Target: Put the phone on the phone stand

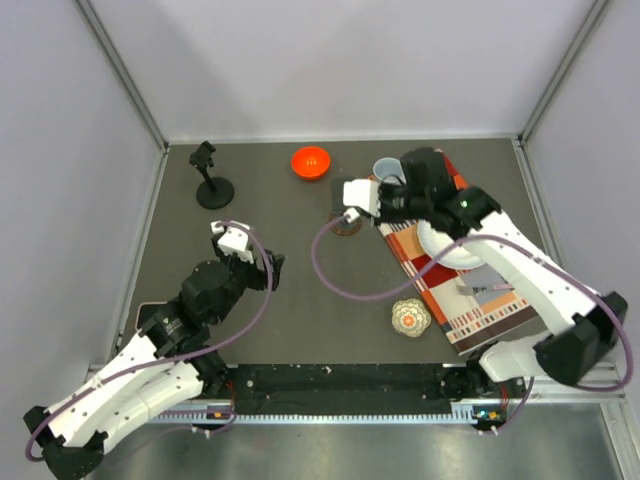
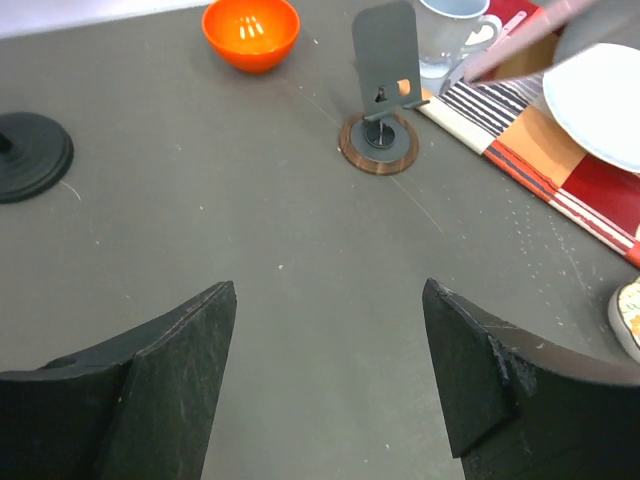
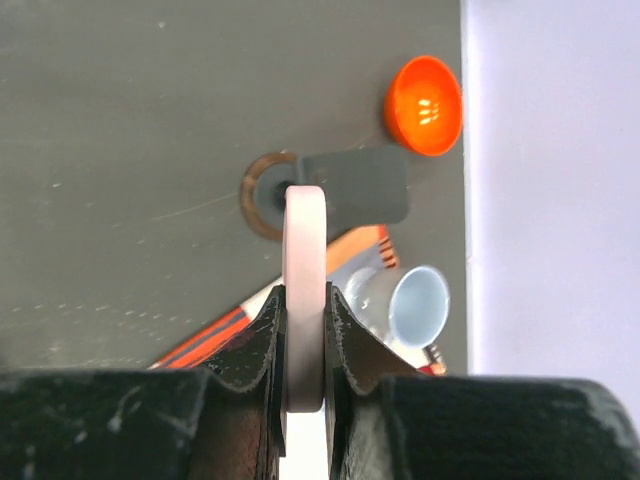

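The phone (image 3: pixel 304 260) is a pale pinkish slab seen edge-on, and my right gripper (image 3: pixel 305 295) is shut on it. Just beyond its upper end stands the phone stand (image 3: pixel 355 187), a grey plate on a round brown base. From the left wrist the stand (image 2: pixel 383 70) is upright, with the phone (image 2: pixel 515 48) slanting in above and to its right. From above, the right gripper (image 1: pixel 385 200) hovers beside the stand (image 1: pixel 348 224) and hides the phone. My left gripper (image 2: pixel 330 300) hangs open over bare table, well short of the stand, and holds nothing (image 1: pixel 262 268).
An orange bowl (image 1: pixel 311 162) sits at the back. A pale blue mug (image 1: pixel 386 168) and a white plate (image 1: pixel 450 248) rest on a striped cloth (image 1: pixel 475 305) on the right. A small patterned round object (image 1: pixel 410 318) lies near the front. A black round-based stand (image 1: pixel 212 185) is back left.
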Action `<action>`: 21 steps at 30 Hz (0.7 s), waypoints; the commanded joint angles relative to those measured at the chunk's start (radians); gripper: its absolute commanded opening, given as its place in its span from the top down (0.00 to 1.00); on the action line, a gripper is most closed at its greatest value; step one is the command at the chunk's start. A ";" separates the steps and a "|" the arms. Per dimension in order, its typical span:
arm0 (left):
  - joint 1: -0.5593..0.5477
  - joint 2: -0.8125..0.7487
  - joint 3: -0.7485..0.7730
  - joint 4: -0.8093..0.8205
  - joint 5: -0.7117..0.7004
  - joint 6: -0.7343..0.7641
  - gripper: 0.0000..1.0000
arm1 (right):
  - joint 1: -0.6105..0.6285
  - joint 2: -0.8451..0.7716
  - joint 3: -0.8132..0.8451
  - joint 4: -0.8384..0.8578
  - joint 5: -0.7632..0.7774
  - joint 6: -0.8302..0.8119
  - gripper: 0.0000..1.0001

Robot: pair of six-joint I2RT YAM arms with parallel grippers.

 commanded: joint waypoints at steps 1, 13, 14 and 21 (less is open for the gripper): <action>0.004 -0.087 -0.015 -0.019 0.030 -0.095 0.18 | -0.064 0.171 0.297 -0.117 -0.238 -0.212 1.00; 0.004 -0.196 -0.018 -0.149 0.091 -0.157 0.17 | -0.087 0.589 0.796 -0.444 -0.270 -0.331 1.00; 0.004 -0.194 -0.019 -0.143 0.096 -0.164 0.17 | -0.087 0.613 0.816 -0.451 -0.266 -0.338 1.00; 0.004 -0.145 -0.013 -0.117 0.162 -0.143 0.17 | -0.104 0.685 0.868 -0.476 -0.275 -0.350 1.00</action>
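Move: From the right hand, which already holds the phone, the phone stand is about 10 cm ahead, 7 cm to the left and 17 cm below. The orange bowl lies some 25 cm ahead and 16 cm left, the mug about 18 cm ahead and 5 cm right, both roughly 20 cm down. From the empty left hand the stand is about 19 cm ahead, 16 cm right and 14 cm below. Right hand carries the gripped phone about 10 cm forward-left towards the stand, finally sinking; left backs off 4 cm. ##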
